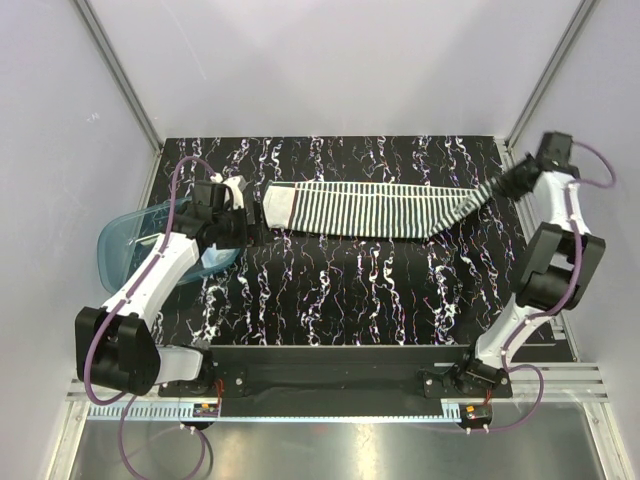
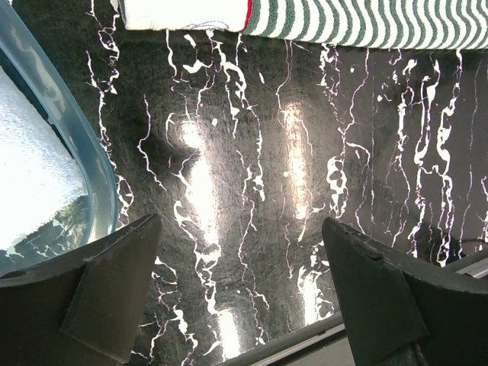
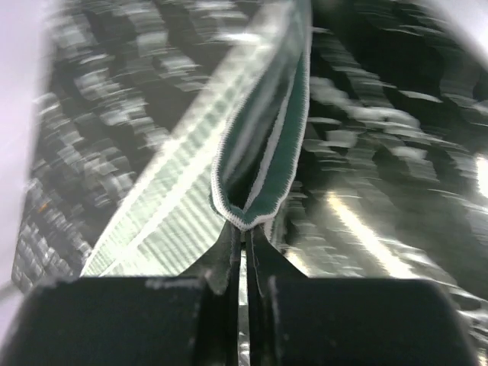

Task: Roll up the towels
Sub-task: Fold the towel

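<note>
The striped towel [image 1: 370, 210] lies stretched out across the back of the dark marbled table, its white patterned end [image 1: 277, 204] at the left. My right gripper [image 1: 503, 186] is shut on the towel's right end and holds it slightly raised. In the right wrist view the green-and-white hem [image 3: 259, 164] is pinched between the shut fingertips [image 3: 245, 231]. My left gripper [image 1: 240, 200] hangs open just left of the white end. In the left wrist view its fingers [image 2: 114, 293] stand wide apart over bare table, the towel [image 2: 343, 23] beyond them. The light blue towel [image 2: 30, 175] lies in the tub.
A translucent blue plastic tub [image 1: 125, 240] sits at the table's left side, under the left arm; its rim [image 2: 76, 137] shows in the left wrist view. Metal frame posts and pale walls close in the table on both sides and at the back.
</note>
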You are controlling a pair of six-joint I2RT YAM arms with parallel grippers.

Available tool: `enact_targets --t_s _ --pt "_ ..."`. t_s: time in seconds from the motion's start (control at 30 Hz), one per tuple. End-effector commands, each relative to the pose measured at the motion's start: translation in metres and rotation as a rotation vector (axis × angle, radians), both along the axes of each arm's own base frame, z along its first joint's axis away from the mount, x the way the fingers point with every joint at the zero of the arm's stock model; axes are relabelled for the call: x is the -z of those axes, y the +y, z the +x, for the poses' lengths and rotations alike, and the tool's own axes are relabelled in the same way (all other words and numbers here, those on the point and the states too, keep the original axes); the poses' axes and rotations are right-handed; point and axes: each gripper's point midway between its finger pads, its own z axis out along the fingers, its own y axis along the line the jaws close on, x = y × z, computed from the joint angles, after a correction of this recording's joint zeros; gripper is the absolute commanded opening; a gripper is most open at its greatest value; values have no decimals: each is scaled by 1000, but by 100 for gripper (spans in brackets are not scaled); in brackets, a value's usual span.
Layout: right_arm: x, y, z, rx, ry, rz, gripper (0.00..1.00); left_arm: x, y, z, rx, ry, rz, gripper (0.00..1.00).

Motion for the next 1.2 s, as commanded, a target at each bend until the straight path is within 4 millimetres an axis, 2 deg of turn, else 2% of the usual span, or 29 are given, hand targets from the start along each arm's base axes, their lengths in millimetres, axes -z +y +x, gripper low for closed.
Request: enact_targets --t_s 0.0,0.03,0.07,0.1,0.13,0.2,0.23,0.27,0.33,0.37,0.4,0.43,0.47,0.53,0.57,0.63,0.67,0.7,0.77,0.8,0.93,1.03,1.17 --pt "-65 67 29 -143 -107 -57 0 -21 1 14 12 -81 27 92" --pt "-69 79 33 -163 -108 -57 0 -22 3 15 9 -86 33 93" --pt "-83 91 42 -182 -141 -57 0 -21 4 15 3 -84 39 93" --pt "-84 106 47 -210 -142 -51 0 -20 5 15 2 -80 41 93" --pt "-89 130 51 -255 -153 -44 0 -19 5 14 -3 -76 39 93" --pt "-102 156 64 -295 -188 -34 0 -18 5 14 -6 -77 38 93" --pt "-106 184 66 -347 -202 -24 0 -17 6 13 -11 -76 37 93" --pt "-122 191 73 -358 -238 -23 0 -17 7 14 -17 -79 41 93" --pt "-119 241 75 -447 -227 -6 0 -19 8 13 -24 -86 42 93" --pt "-136 253 80 -468 -267 -9 0 -20 8 14 -26 -92 41 93" --pt "-127 267 83 -490 -248 -1 0 -20 9 14 -27 -92 39 93" --pt "-129 278 85 -505 -252 3 0 -19 10 14 -34 -87 38 93" --pt "-133 303 86 -546 -268 14 0 -19 9 14 -30 -89 32 93" --pt "-135 324 88 -572 -279 30 0 -17 9 14 -34 -81 27 93" --pt "-137 345 88 -600 -290 40 0 -17 10 14 -35 -78 26 93" --pt "-137 361 89 -615 -297 48 0 -17 10 14 -40 -79 25 93" --pt "-145 369 90 -620 -317 57 0 -16 11 14 -43 -81 23 93" --pt "-138 385 87 -644 -308 65 0 -16 11 13 -44 -78 24 93" --pt "-144 400 88 -657 -334 74 0 -15 12 13 -49 -78 20 93" --pt "-142 413 85 -675 -335 78 0 -14 12 13 -49 -74 18 93" --pt "-151 447 81 -713 -396 89 0 -13 13 14 -56 -71 14 93" --pt "-149 467 77 -730 -410 102 0 -14 16 14 -67 -73 16 93" --pt "-131 496 69 -778 -398 107 0 -13 16 14 -72 -70 7 93"
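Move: Ahead of the left end of its sweep, the striped towel's white end band lies some 59 cm to the right hand's left, about level fore and aft and 12 cm below. The middle of the towel's flat part is about 40 cm left and 1 cm back; the teal basket is some 89 cm left and 11 cm back. From the left hand, the white band is roughly 12 cm ahead and 8 cm right. Swinging fast to the left, the right hand keeps its shut fingers on the striped towel's right end and carries it about 47 cm over the flat part towards the white end. It climbs some 12 cm in the first half while reaching forward, then stays high and eases slightly back, turning about 45 degrees counter-clockwise with the fingertips tipping up. ##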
